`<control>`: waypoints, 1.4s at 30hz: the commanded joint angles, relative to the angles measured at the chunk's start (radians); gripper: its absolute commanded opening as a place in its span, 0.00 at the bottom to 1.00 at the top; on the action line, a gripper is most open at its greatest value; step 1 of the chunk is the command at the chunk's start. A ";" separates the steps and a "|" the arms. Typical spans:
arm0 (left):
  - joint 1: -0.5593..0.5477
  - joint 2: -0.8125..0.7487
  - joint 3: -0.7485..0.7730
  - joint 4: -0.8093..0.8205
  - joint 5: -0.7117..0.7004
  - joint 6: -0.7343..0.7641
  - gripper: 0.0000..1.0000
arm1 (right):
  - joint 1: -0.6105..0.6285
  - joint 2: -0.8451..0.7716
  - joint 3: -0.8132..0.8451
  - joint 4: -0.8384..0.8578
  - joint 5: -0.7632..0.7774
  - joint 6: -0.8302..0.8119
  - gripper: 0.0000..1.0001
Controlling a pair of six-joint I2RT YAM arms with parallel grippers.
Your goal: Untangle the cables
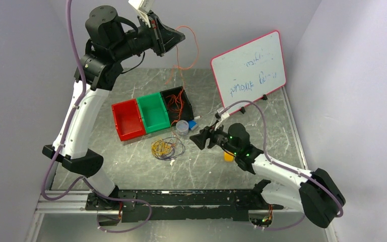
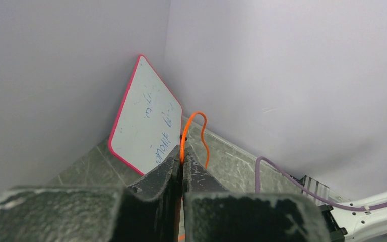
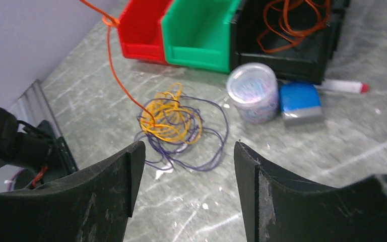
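Note:
My left gripper [image 1: 180, 36] is raised high at the back and shut on an orange cable [image 1: 192, 45]. In the left wrist view the orange cable [image 2: 194, 119] loops out from between the closed fingertips [image 2: 175, 162]. It hangs down toward the bins, and in the right wrist view a strand of the orange cable [image 3: 117, 75] runs into a tangle of yellow cable [image 3: 170, 119] and dark purple cable [image 3: 209, 156] on the table. That tangle [image 1: 167, 147] lies left of my right gripper [image 1: 196, 139]. The right gripper [image 3: 187, 151] is open, low over the table, with nothing between its fingers.
Red bin [image 1: 127, 120], green bin [image 1: 153, 112] and black bin [image 1: 187, 109] stand in a row; the black bin [image 3: 302, 50] holds more orange cable. A clear jar [image 3: 254, 92], a blue block [image 3: 299, 101] and a marker [image 3: 343, 86] lie beside them. A whiteboard [image 1: 249, 68] leans at the back right.

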 commanded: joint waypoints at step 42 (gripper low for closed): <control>0.088 -0.180 -0.301 0.056 -0.129 0.025 0.07 | 0.125 0.314 0.273 -0.252 0.075 -0.035 0.00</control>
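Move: The orange cable's hanging strand, the right hand's target, is about 11 cm to its left, 2 cm farther out and slightly lower; from the left hand, which holds the cable high up, that spot is some 43 cm below, 7 cm back and 5 cm left. The yellow-purple cable pile is roughly 14 cm left of the right hand, 1 cm ahead and 14 cm down. The clear tub lies 10 cm ahead and 7 cm left, the blue block 12 cm ahead and 2 cm left, both on the table. The orange strand is pinched by the right hand, which sweeps about 11 cm left to it with fingers open, turning some 15 degrees counter-clockwise, then shuts them while sinking. Keeping the pinch, it dips farther, backs some 4 cm right and rises, turning back clockwise. The left hand keeps its grip on the cable above, drifting about 5 cm left and finally dipping. ##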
